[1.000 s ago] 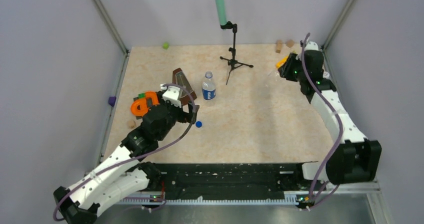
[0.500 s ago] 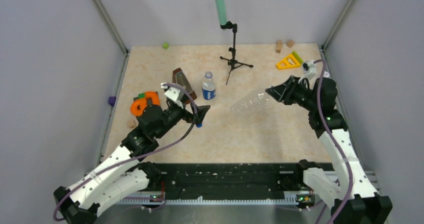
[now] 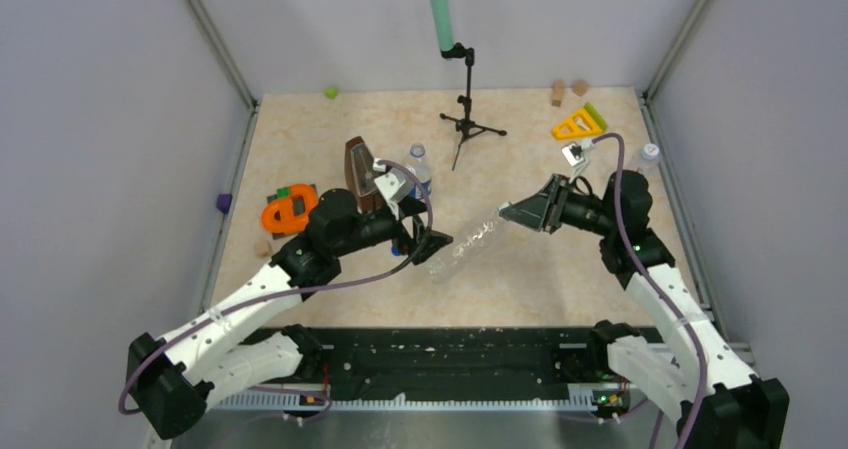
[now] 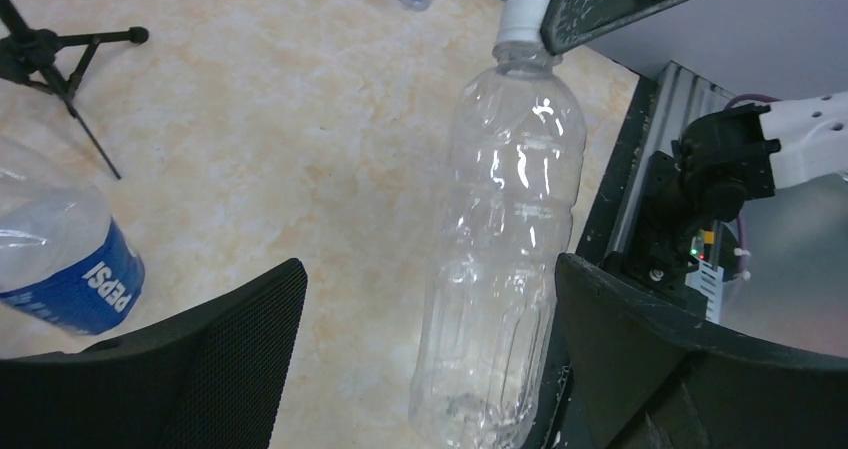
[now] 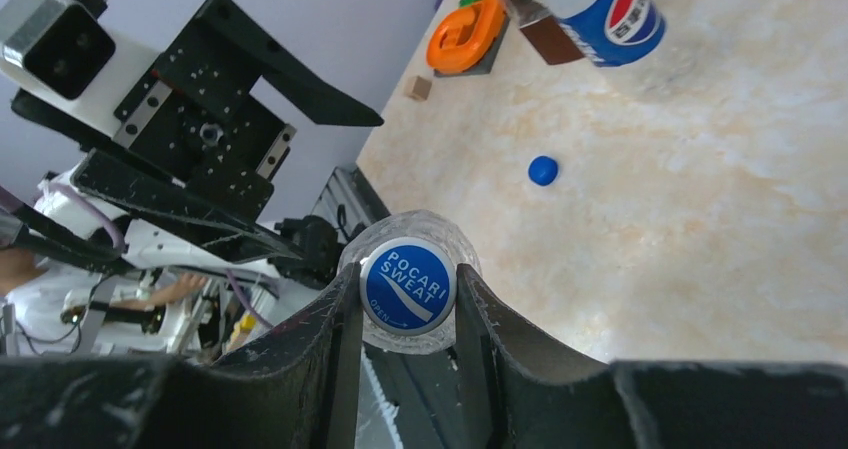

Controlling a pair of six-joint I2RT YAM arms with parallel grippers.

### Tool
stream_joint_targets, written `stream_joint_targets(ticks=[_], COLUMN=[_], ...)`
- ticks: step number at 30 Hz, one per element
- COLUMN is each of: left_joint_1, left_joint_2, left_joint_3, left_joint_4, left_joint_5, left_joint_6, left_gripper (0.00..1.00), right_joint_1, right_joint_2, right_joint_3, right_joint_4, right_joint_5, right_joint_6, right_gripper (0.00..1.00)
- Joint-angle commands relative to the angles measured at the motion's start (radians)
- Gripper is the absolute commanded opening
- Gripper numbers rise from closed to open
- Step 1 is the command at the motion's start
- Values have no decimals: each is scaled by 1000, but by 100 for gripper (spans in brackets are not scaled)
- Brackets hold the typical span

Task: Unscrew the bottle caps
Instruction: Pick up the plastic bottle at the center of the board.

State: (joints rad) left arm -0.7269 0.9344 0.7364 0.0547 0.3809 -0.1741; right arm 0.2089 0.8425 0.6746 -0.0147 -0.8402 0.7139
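My right gripper point(image 3: 510, 212) is shut on the cap point(image 5: 407, 286) of a plain clear bottle point(image 3: 462, 249), white-sided with a blue printed top. It holds the bottle slanted above the table's middle. My left gripper point(image 3: 436, 240) is open just short of that bottle; the bottle sits close to the right finger point(image 4: 680, 359) and well clear of the left one point(image 4: 200, 359). A blue-labelled bottle point(image 4: 70, 269) stands just behind my left wrist. On the table a loose dark blue cap point(image 5: 543, 170) lies flat. A third bottle point(image 3: 650, 156) stands at the right edge.
A microphone tripod point(image 3: 468, 121) stands at the back centre. A brown wedge-shaped object point(image 3: 357, 164) and an orange toy point(image 3: 290, 210) sit left of my left arm. A yellow triangle point(image 3: 578, 124) and wooden blocks point(image 3: 558, 91) lie at the back right.
My right arm has swung the clear bottle from the back right corner down to the table's middle. My left gripper has moved right and now nears the bottle.
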Motion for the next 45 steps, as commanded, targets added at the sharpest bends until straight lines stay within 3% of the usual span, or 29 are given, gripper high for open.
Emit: stream_joint_targets(ticks=[1,8,12,19,30,32,38,40,42,45], left_joint_1=[4,3,3,2,1,1,1,1,1,1], left_joint_2=[20,82,134,193,194,190,181,181,183,183], left_joint_3=[54,81,101,148,148,147,144,144,146,143], left_joint_4=[68,45,17,-33,-88,-88,-103,-120,-140,-163], left_joint_5=[92,274,366,390,326,304,252,241,223,213], left_joint_6=[-6,-15,-4,16,33,35,59,78,97,127], left_gripper=[94,94,89,83,62,47,19,2,0,0], right_joint_1=[72,110,161,194,193,194,193,193,194,193], right_joint_2=[26,36,43,41,35,37,36,35,38,45], right_joint_3=[22,-28,16,5,-48,-49,-58,-62,-62,-67], right_joint_4=[123,293,240,333,428,434,410,403,389,389], right_joint_5=[-12,21,54,41,57,51,45,43,42,43], right_joint_6=[38,124,57,92,157,162,149,151,148,143], right_gripper=[0,0,0,0,0,0,0,0,3,23])
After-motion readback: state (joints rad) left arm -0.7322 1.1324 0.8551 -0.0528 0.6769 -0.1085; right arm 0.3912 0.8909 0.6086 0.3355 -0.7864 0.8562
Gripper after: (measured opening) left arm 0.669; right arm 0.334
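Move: The clear plastic bottle hangs by its white cap from the right hand, slanting down, left and back; its middle is about 8 cm to the left hand's right, 2 cm back and 4 cm lower. Counted from the left hand, the Pepsi bottle stands roughly 14 cm ahead, 3 cm left and 14 cm lower; the blue cap lies some 8 cm left, 2 cm ahead and 24 cm lower. From the right hand, the clear bottle's middle is about 8 cm left, 5 cm back and 5 cm down. The left fingers close around the clear bottle's body and pinch it from both sides, after the open hand has swung some 5 cm right and back, sinking slightly and turning about 20 degrees clockwise. The right hand keeps its grip on the cap and brings the bottle about 4.5 cm left, rising a little, towards the left gripper, then holds there. ##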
